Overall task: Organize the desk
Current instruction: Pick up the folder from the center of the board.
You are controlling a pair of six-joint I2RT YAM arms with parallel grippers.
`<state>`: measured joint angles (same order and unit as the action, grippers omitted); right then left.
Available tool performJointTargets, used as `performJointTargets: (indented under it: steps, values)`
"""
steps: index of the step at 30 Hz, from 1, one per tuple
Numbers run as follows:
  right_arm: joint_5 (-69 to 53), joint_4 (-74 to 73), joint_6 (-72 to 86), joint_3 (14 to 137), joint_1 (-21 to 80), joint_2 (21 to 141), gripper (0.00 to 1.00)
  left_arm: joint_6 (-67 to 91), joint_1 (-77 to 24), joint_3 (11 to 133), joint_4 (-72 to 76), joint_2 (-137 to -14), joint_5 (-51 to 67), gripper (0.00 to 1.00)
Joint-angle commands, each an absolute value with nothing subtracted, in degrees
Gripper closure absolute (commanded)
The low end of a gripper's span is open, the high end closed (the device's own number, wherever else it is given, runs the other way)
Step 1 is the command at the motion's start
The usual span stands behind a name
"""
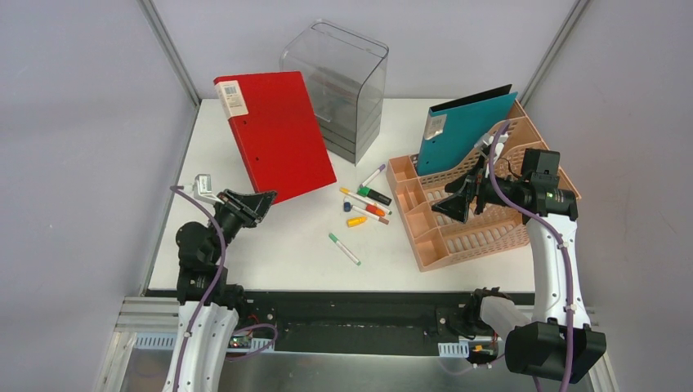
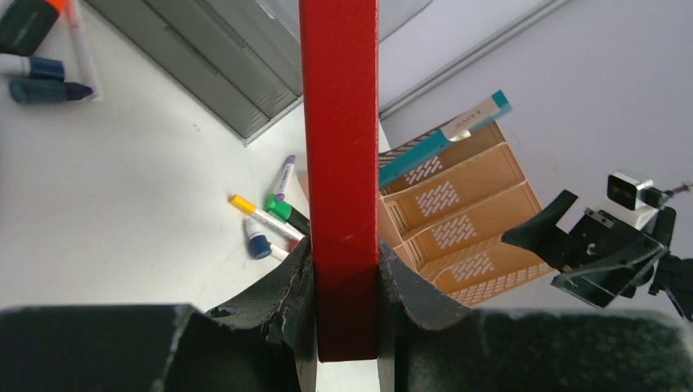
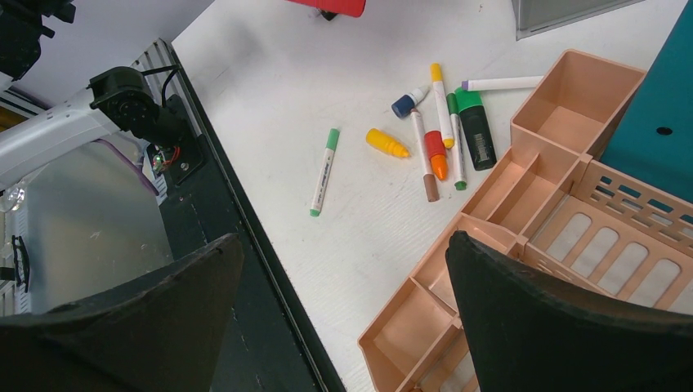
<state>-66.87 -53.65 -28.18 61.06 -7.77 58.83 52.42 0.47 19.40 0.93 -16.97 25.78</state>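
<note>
On the white desk (image 1: 278, 261), my left gripper (image 1: 260, 200) is shut on the lower corner of a red binder (image 1: 274, 135), which it holds tilted above the left side. In the left wrist view both fingers press the sides of the binder's spine (image 2: 339, 163). My right gripper (image 1: 452, 204) hangs open and empty over the front of the peach file rack (image 1: 458, 245). In the right wrist view its jaws stand wide apart, with the rack's small compartments (image 3: 523, 188) and the desk's front edge below them.
A teal folder (image 1: 462, 131) stands in the rack's back slot. A clear grey drawer box (image 1: 343, 82) sits at the back centre. Several markers (image 1: 365, 204) lie loose mid-desk, and one green-capped marker (image 1: 344, 249) lies nearer the front. Grey walls surround the desk.
</note>
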Motion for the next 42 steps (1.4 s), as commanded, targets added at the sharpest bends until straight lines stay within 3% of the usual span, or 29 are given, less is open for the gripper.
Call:
performJointTargets:
  steps: [1, 7, 15, 23, 32, 42]
  values:
    - [-68.91, -52.32, -29.22, 61.18, -7.82, 58.71, 0.01, 50.45, 0.71, 22.57, 10.10, -16.29, 30.75, 1.00]
    - [-71.39, -50.46, -26.58, 60.16, -7.70, 59.10, 0.01, 57.84, 0.70, 21.42, 16.14, -16.31, 33.03, 1.00]
    - [-79.01, -31.48, -9.12, 53.06, -4.72, 59.80, 0.01, 74.48, 0.71, 16.76, 34.69, -19.38, 34.31, 1.00]
    - [-81.46, -16.59, 1.89, 48.49, -3.42, 58.47, 0.01, 77.62, 0.67, 17.51, 42.75, -22.31, 36.96, 1.00]
    - [-82.70, -13.82, 7.09, 47.97, -1.59, 59.28, 0.01, 79.73, 0.09, 17.24, 53.32, -28.49, 37.00, 1.00]
    - [-81.69, -10.37, 10.26, 47.42, 2.39, 60.11, 0.01, 65.26, -21.30, 19.55, 54.91, -36.94, 28.88, 1.00]
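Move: The left hand already pinches the red folder by its near lower corner. The rack it is bound for is centred about 57 cm to its right and 10 cm farther out, 20 cm lower; the blue folder standing there is 52 cm right, 25 cm ahead. The loose markers lie about 26 cm right, 14 cm ahead, on the table. From the empty right hand, the red folder's middle is some 43 cm left, 15 cm ahead and slightly higher. Up first, about 8 cm, then rightward towards the rack, the left hand carries the red folder, easing back a little; it keeps its pinch, turns clockwise some 25 degrees, lowers its left side and tips the fingertips up. The right hand, wide open and touching nothing, starts slightly later and goes about 5 cm left towards the folder, its left-pointing fingers tilting up. ##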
